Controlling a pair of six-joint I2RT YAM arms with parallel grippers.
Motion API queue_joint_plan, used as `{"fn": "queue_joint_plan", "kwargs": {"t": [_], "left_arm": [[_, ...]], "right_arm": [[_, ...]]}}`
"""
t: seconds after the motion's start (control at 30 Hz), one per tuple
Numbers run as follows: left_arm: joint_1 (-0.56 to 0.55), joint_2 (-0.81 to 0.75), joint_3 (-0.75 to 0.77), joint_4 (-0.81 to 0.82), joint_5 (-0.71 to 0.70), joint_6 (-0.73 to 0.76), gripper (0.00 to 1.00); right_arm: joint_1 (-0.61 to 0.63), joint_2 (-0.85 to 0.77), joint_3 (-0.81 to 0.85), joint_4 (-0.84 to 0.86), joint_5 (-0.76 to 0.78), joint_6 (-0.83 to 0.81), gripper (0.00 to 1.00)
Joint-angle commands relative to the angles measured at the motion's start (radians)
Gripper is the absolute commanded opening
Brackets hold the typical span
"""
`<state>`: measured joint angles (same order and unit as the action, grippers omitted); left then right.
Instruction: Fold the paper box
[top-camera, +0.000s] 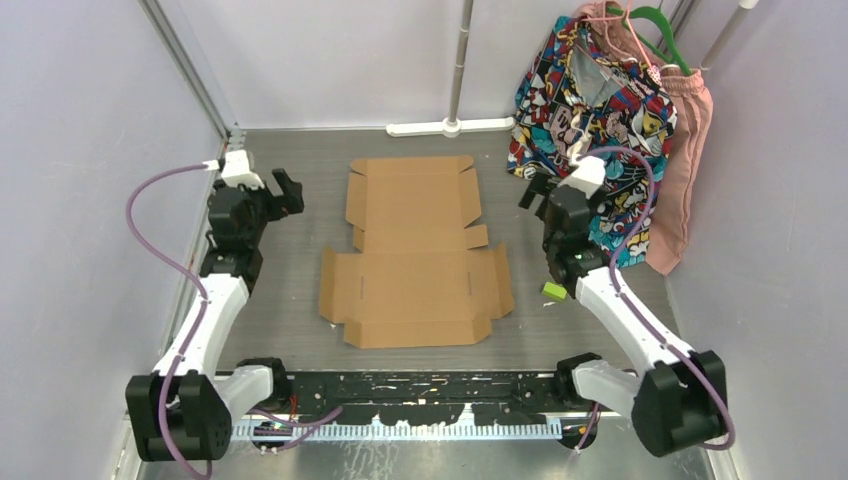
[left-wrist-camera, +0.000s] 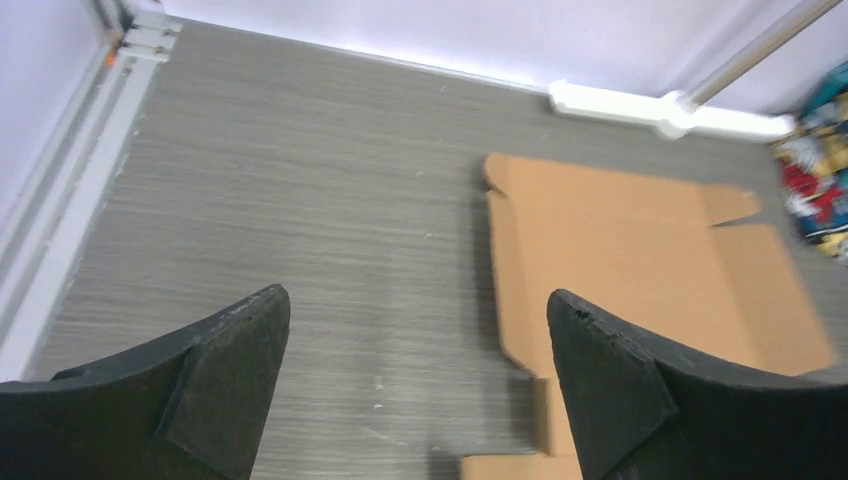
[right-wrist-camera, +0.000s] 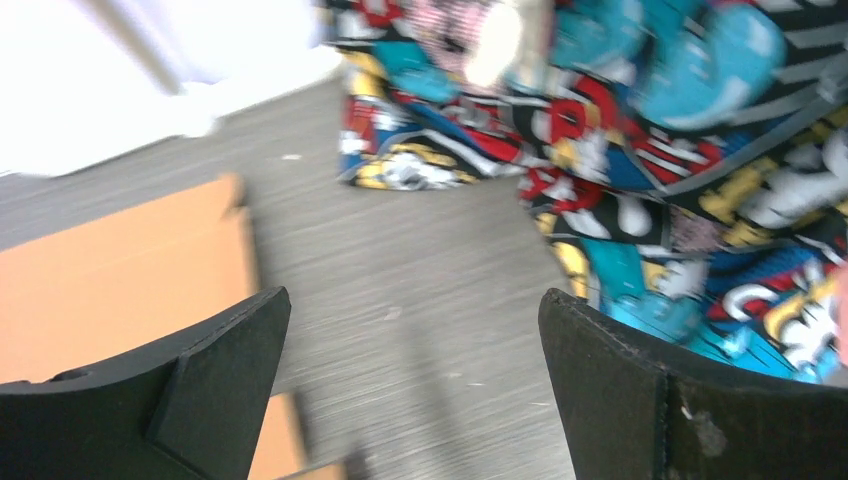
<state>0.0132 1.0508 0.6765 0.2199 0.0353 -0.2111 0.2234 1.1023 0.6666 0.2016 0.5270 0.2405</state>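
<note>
The paper box (top-camera: 415, 255) lies flat and unfolded on the grey table as a brown die-cut cardboard sheet with flaps and slots. My left gripper (top-camera: 283, 190) is open and empty, held above the table to the left of the sheet's far half. Its wrist view shows the sheet (left-wrist-camera: 640, 260) to the right of the open gripper (left-wrist-camera: 418, 305). My right gripper (top-camera: 534, 192) is open and empty, held to the right of the sheet's far half. Its wrist view shows the sheet's edge (right-wrist-camera: 120, 280) at left, beyond the open gripper (right-wrist-camera: 415, 305).
A colourful patterned shirt (top-camera: 590, 110) and a pink garment (top-camera: 685, 170) hang on hangers at the back right; the shirt fills the upper right of the right wrist view (right-wrist-camera: 650, 150). A white pole base (top-camera: 450, 127) sits at the back wall. A small green object (top-camera: 553, 291) lies beside the right arm.
</note>
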Motion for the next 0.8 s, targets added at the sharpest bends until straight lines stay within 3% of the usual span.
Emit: {"fn": "queue_joint_plan", "kwargs": {"t": [0.0,0.1,0.2,0.3,0.4,0.77], "left_arm": [[-0.004,-0.031,0.217,-0.307,0.167,-0.211,1.0],[-0.004,0.002,0.227,-0.164,0.433,-0.284,1.0],[0.035,0.087,0.218,-0.078,0.459,-0.511,1.0],[0.043,0.235,0.345,-0.215,0.59,-0.492,1.0],[0.002,0.371,0.527,-0.525,0.494,-0.384,1.0],[-0.004,0.482,0.614,-0.637,0.377,-0.346,1.0]], "right_arm": [[0.128,-0.105,0.159,-0.271,-0.089,0.01,1.0],[0.098,-0.101,0.119,-0.23,-0.209,0.159,1.0],[0.059,0.027,0.25,-0.38,-0.384,0.173,1.0],[0.058,0.135,0.408,-0.513,-0.45,0.131,1.0],[0.057,0.195,0.487,-0.567,-0.43,0.119,1.0],[0.055,0.596,0.951,-0.899,-0.631,0.017,0.96]]}}
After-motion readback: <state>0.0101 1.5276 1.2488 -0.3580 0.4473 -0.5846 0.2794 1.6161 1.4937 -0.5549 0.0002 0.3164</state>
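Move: The box's far left flap lies about 15 cm right of the left hand, 10 ahead and 22 below; the left hinge tab is 15 right, 1 ahead. From the right hand, the far right flap lies some 19 cm left, 10 ahead and 20 below, with the right hinge tab 17 left, 1 ahead, and the green block 11 back, straight below in the sideways sense. Both open hands swing inward towards the far flaps, the right about 13 cm, the left 8, tipping down. ##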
